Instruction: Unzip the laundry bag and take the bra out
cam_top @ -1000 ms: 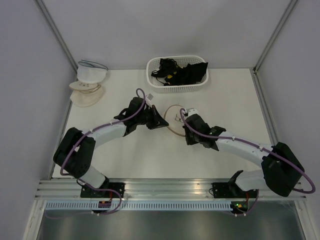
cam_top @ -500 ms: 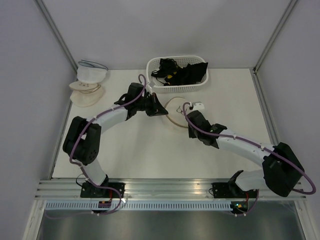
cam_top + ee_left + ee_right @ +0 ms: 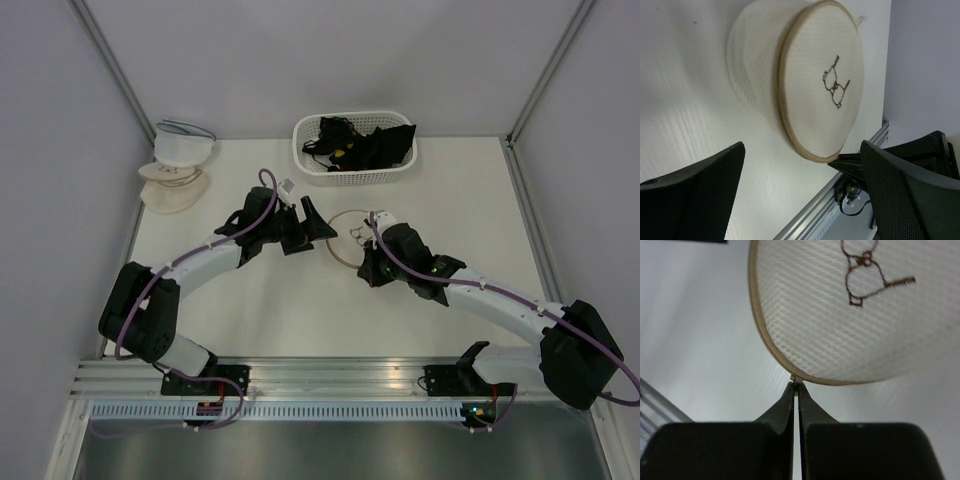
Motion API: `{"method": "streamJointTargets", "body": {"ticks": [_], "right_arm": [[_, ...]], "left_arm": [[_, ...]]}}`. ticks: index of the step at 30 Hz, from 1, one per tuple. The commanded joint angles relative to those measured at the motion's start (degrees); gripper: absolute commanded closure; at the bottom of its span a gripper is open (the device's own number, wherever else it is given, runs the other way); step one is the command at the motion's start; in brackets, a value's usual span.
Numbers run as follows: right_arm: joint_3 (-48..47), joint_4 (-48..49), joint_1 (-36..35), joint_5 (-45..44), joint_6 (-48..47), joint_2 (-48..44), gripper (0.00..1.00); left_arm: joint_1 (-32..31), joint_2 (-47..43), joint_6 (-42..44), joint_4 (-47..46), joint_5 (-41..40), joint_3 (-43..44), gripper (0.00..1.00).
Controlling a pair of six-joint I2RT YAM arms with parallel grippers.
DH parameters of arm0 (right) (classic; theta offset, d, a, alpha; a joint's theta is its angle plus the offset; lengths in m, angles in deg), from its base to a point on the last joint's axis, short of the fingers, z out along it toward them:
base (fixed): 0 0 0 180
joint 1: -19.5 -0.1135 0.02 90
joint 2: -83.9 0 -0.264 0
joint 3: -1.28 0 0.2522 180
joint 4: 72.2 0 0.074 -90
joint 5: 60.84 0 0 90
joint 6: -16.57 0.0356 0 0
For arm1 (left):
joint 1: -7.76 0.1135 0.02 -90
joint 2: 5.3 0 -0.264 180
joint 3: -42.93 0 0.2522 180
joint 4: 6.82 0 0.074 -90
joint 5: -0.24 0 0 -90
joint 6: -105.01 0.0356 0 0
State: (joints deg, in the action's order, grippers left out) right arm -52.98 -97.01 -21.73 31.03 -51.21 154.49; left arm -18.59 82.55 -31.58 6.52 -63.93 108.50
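Note:
The laundry bag [image 3: 346,236] is a round cream mesh pouch with a beige rim, lying mid-table. It sits in the upper middle of the left wrist view [image 3: 805,75], where a small brown figure shows on its flat face. My right gripper [image 3: 796,386] is shut on the small metal zip pull [image 3: 795,379] at the rim, and its black tips [image 3: 852,162] also show in the left wrist view. My left gripper [image 3: 802,150] stands wide open just left of the bag [image 3: 318,228], holding nothing. The bra is hidden.
A white basket [image 3: 303,160] with black garments stands at the back centre. Stacked cream and white dome pouches [image 3: 175,165] lie at the back left. An aluminium rail [image 3: 330,375] runs along the near edge.
My left gripper, shut a moment ago, has opened wide and drawn back from the bag's left side. The right gripper stays shut at the rim, and the bag has shifted slightly.

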Motion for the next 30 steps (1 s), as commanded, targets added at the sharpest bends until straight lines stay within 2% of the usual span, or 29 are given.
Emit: {"method": "streamJointTargets", "body": {"ticks": [1,6,9,13,14,16,17,18,19,20,27,30], "right_arm": [[-0.2,7.61,0.1,11.74,-1.56,0.69,1.0],[-1.08,8.5,0.1,14.65,-1.48,3.33,1.0],[-0.73,7.98,0.01,13.96,-1.3,2.98,1.0],[-0.47,6.22,0.1,11.67,-1.56,1.57,1.0],[-0.47,5.95,0.1,11.41,-1.56,1.05,1.0],[-0.55,5.34,0.1,10.79,-1.48,0.52,1.0],[-0.55,5.16,0.1,10.79,-1.48,0.08,0.99],[-0.64,5.07,0.1,10.79,-1.48,-0.1,1.0],[-0.73,4.72,0.1,10.61,-1.56,-0.36,1.0],[-0.73,4.55,0.1,10.61,-1.56,-0.54,1.0],[-1.26,0.6,0.01,8.51,-1.74,-0.63,1.0],[-1.43,-4.22,0.1,5.35,-2.09,0.07,1.0]], "left_arm": [[-4.05,-3.74,-5.26,-4.23,-1.74,-2.76,0.0],[-6.34,-1.21,-7.64,-8.26,-1.66,-3.82,0.02],[-6.79,0.82,-7.82,-10.29,-0.6,-3.56,0.12],[-6.79,2.58,-7.99,-13.1,0.8,-4.09,0.33],[-6.79,2.76,-7.99,-13.46,1.24,-4.09,0.45],[-6.79,3.29,-8.08,-14.07,1.51,-4.17,0.6],[-6.87,3.46,-7.99,-14.25,1.6,-4.18,0.75],[-6.79,3.64,-8.08,-14.34,1.51,-4.18,0.81],[-6.79,3.64,-8.17,-14.43,1.68,-4.18,0.92],[-6.79,3.73,-8.08,-14.43,1.6,-4.09,0.98],[-6.17,3.64,-6.59,-13.11,1.25,-2.77,0.98],[-4.86,3.29,-5.8,-12.41,1.42,-2.07,0.98]]}}
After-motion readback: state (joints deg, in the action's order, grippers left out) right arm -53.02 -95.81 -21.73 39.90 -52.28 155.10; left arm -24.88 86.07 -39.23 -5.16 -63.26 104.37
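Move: The left hand hangs open beside the laundry bag; the stretch of zipped rim it goes for lies about 3 cm back and 4 cm to its right, some 2 cm lower. From that hand the bag's printed face is centred 6 cm to the right and 1 cm ahead, and the white basket about 25 cm ahead and 8 cm right, lower down. From the right hand, already gripping the zip end, that rim lies 5 cm ahead and 6 cm left, slightly higher. The left hand, fingers wide open, goes about 4 cm to the right and 3 cm back onto the bag's near left rim, lifting a touch before settling 1 to 2 cm lower, then shuts and pinches the zip tapes between its fingertips. The right hand keeps its shut grip on the zip end and brings it some 3 cm left and slightly back towards the left hand, turning roughly 10 degrees counter-clockwise, then holds and finally eases back to the right by about a centimetre. ##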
